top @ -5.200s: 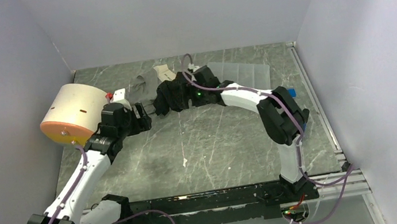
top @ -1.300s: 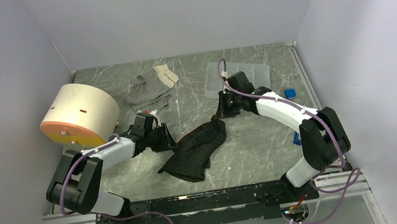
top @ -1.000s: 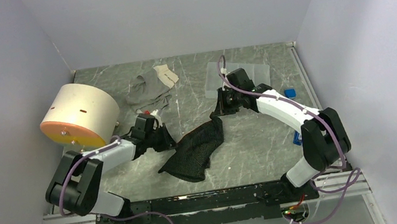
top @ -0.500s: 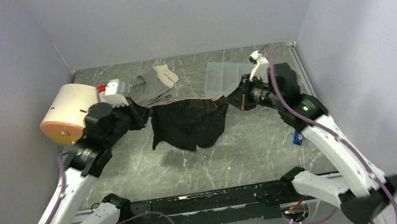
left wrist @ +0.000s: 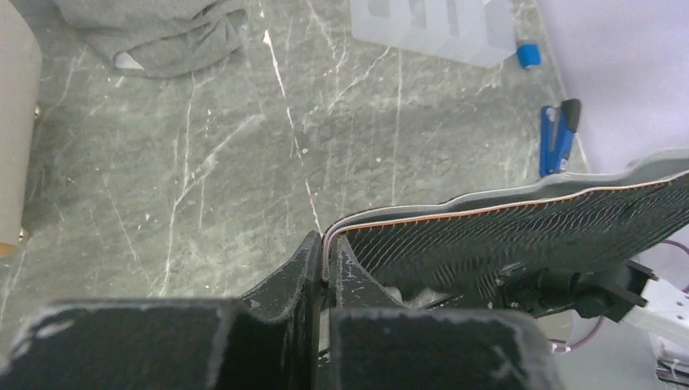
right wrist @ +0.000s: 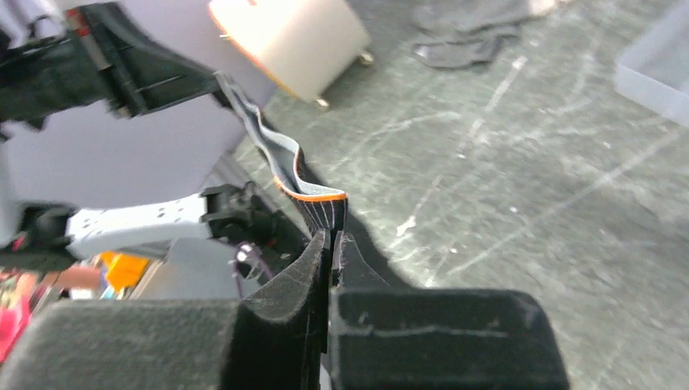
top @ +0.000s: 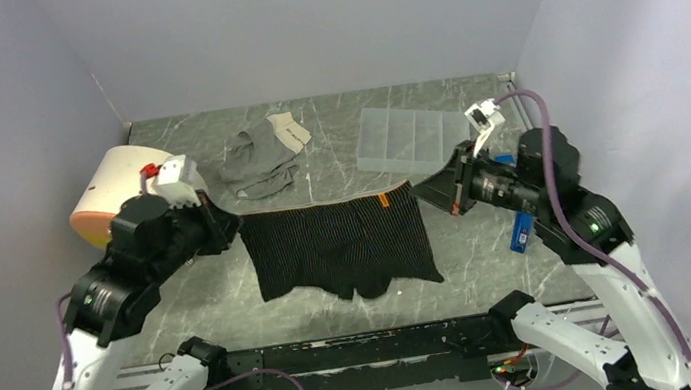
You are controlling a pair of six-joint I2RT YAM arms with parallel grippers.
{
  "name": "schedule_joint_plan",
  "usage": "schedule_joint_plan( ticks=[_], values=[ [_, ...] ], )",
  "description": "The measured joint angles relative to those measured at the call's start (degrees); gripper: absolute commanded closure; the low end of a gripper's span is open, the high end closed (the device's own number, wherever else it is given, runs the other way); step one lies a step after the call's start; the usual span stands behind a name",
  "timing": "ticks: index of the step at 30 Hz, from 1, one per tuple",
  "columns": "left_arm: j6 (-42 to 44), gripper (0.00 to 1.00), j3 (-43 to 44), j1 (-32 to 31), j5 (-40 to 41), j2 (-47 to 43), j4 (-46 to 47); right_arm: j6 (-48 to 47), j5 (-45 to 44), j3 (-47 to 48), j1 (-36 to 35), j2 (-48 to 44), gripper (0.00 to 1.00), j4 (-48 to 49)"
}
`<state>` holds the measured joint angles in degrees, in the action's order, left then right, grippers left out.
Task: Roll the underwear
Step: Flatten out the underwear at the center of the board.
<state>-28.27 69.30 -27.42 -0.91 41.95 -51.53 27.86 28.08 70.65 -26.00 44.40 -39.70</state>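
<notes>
The underwear (top: 340, 246) is a pair of black pinstriped briefs with an orange-edged waistband, hanging spread out in the air above the table. My left gripper (top: 233, 230) is shut on the waistband's left corner, and my right gripper (top: 419, 190) is shut on its right corner. The waistband is stretched flat between them and the legs hang down toward the near edge. In the left wrist view the band (left wrist: 487, 215) runs off to the right from my pinching jaws. Seen from the right wrist, the orange-trimmed band (right wrist: 313, 195) rises from my shut jaws.
A grey garment (top: 261, 156) lies crumpled at the back of the marble table (top: 334, 136). A cream cylinder with an orange face (top: 105, 201) stands at the left. A clear plastic organiser box (top: 409, 136) sits at the back right, and a blue stapler (top: 521, 230) lies at the right.
Both arms have lifted the underwear off the table and pulled apart, so it went from a crumpled heap to a flat hanging spread. Both arms rose and swung outward.
</notes>
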Motion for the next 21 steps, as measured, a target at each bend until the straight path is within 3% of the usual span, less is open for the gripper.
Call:
schedule_joint_plan(
  ticks=[4, 8, 12, 14, 15, 18, 19, 21],
  values=[
    [0.0, 0.95, -2.9, 0.0, -0.2, 7.0, 2.8, 0.3, -9.7, -1.3, 0.0, 7.5, 0.96, -0.7],
    [0.6, 0.95, -7.3, 0.0, 1.1, 22.0, 10.7, 0.3, -17.7, -6.4, 0.3, 21.2, 0.97, 3.9],
    [3.0, 0.94, -8.3, 0.7, 3.3, 38.7, 18.3, -0.1, -22.7, -6.8, 1.6, 42.9, 0.84, 10.9],
    [4.8, 0.67, -8.2, 1.5, 4.0, 45.4, 21.6, -0.9, -24.3, -5.0, 2.9, 52.1, 0.6, 11.8],
    [5.6, 0.59, -7.8, 1.9, 4.3, 48.0, 22.5, -1.3, -25.2, -3.7, 3.5, 55.7, 0.55, 11.8],
    [7.5, 0.06, -5.5, 3.0, 5.3, 54.8, 23.4, -3.0, -26.2, 0.6, 4.7, 61.0, 0.37, 11.3],
    [7.8, 0.04, -5.4, 3.4, 5.6, 55.5, 23.8, -3.5, -26.1, 1.5, 5.1, 60.9, 0.29, 11.4],
    [8.2, 0.03, -5.9, 3.8, 6.1, 54.0, 23.9, -4.3, -26.0, 1.5, 5.5, 58.2, 0.25, 12.1]
  ],
)
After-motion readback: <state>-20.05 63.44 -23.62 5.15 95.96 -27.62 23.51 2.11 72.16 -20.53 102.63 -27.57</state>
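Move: Both hands hold the underwear's waistband corners high over the board. From the left hand, its landing place is about 15 cm ahead, 4 right and 27 below, with the grey cloth some 13 cm beyond that place and 2 left of it, and the white drum about 21 left of it and 4 farther out. From the right hand, the landing place is about 19 ahead, 2 right and 33 below; the plastic box lies 12 beyond it and 6 to its right. Still pinching the two waistband corners, both hands swing down and forward together to lay the band across the board: left about 26 cm down and 15 forward, right some 33 down and 20 forward. Both wrists tip down about 30 degrees or more on the way. Near the board the fingers open and let go, and the right hand then rises a couple of centimetres, still easing forward. ##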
